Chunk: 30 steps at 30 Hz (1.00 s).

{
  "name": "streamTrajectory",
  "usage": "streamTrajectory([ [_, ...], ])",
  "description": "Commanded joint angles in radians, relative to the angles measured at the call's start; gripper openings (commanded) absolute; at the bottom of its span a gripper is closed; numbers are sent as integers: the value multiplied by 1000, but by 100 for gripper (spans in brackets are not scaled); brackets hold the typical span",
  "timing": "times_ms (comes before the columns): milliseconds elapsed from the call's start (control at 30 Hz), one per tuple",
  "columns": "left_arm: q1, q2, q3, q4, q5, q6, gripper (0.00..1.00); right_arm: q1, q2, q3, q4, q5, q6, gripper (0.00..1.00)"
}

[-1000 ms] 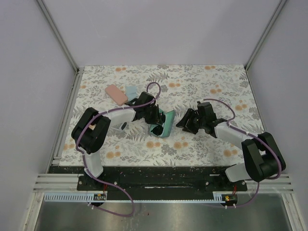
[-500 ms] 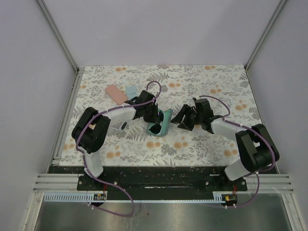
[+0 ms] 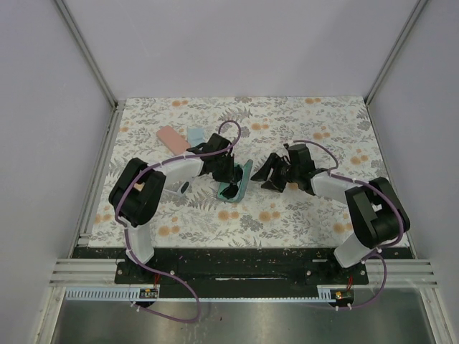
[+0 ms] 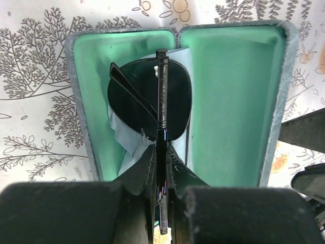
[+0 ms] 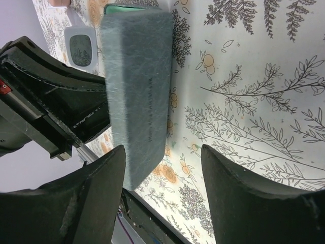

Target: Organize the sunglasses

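The black thin-framed sunglasses [image 4: 150,96] hang folded over the open grey-blue case [image 4: 228,101], above a light blue cloth [image 4: 124,140] on its teal lining. My left gripper [image 4: 161,170] is shut on the frame's edge; from above it [image 3: 226,172] is over the case [image 3: 244,183]. My right gripper [image 5: 162,170] is open beside the case's grey outer shell [image 5: 137,86], whose near corner reaches between its fingers. From above the right gripper [image 3: 267,173] is just right of the case. A small whitish-rimmed, grey-centred piece [image 5: 81,46] lies farther off; I cannot tell whether it is the other pair.
A pink case [image 3: 172,138] and a light blue square piece [image 3: 195,135] lie at the back left of the floral table [image 3: 323,129]. The left arm [image 5: 45,101] crowds the far side of the grey-blue case. A metal rail [image 3: 100,172] borders the left edge.
The right gripper has moved left up to the case and its jaws have spread wider. The left gripper, still holding the sunglasses, and the case have shifted slightly left.
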Motion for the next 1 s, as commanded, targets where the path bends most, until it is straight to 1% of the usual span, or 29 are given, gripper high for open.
streamTrajectory([
  [0, 30, 51, -1, -5, -94, 44, 0, 3, 20, 50, 54, -40, 20, 69],
  [133, 33, 50, -9, -2, -110, 46, 0, 29, 57, 99, 22, -35, 3, 68],
  [233, 44, 50, -9, 4, -85, 46, 0, 62, 91, 145, -9, -17, -15, 68],
  [367, 53, 57, -21, 25, -45, 44, 0, 79, 123, 151, 52, -37, 21, 69],
  [400, 58, 59, -26, 36, -34, 41, 0, 79, 129, 143, 83, -47, 35, 76],
  [433, 62, 60, -35, 45, -19, 35, 0, 79, 136, 133, 116, -63, 55, 94],
  [467, 65, 62, -38, 50, -11, 34, 0, 77, 139, 117, 145, -61, 72, 99],
  [567, 75, 63, -47, 59, -7, 34, 0, 75, 136, 52, 276, -63, 133, 99],
  [733, 78, 62, -50, 65, -5, 34, 0, 66, 180, -66, 575, -103, 247, 98],
  [833, 79, 60, -52, 65, 1, 34, 0, 54, 231, -136, 808, -120, 310, 96],
  [967, 79, 59, -52, 71, 19, 34, 0, 46, 338, -153, 1007, -170, 357, 94],
])
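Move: Some 6 cm to the right hand's left, level with it fore and aft and about 3 cm lower, stands the raised lid of the open glasses case. The black sunglasses are about 10 cm to that hand's left and 4 cm down. Still pinching those sunglasses, the left hand has the case's bottom half under it, about 1 cm left, 1 cm back and 2 cm down; the lid is about 4 cm to its right, level otherwise. White-framed sunglasses lie 20 cm to its left, 2 cm back and 4 cm down. Reaching left about 5 cm to the outer face of the lid, the right hand spreads its fingers from two-thirds open to fully open, then sinks about 2 cm and draws back slightly while the fingers tilt up some 15 degrees towards level. The left hand keeps its pinch on the black sunglasses, settling a centimetre down, left and forward into the case, then holding. ##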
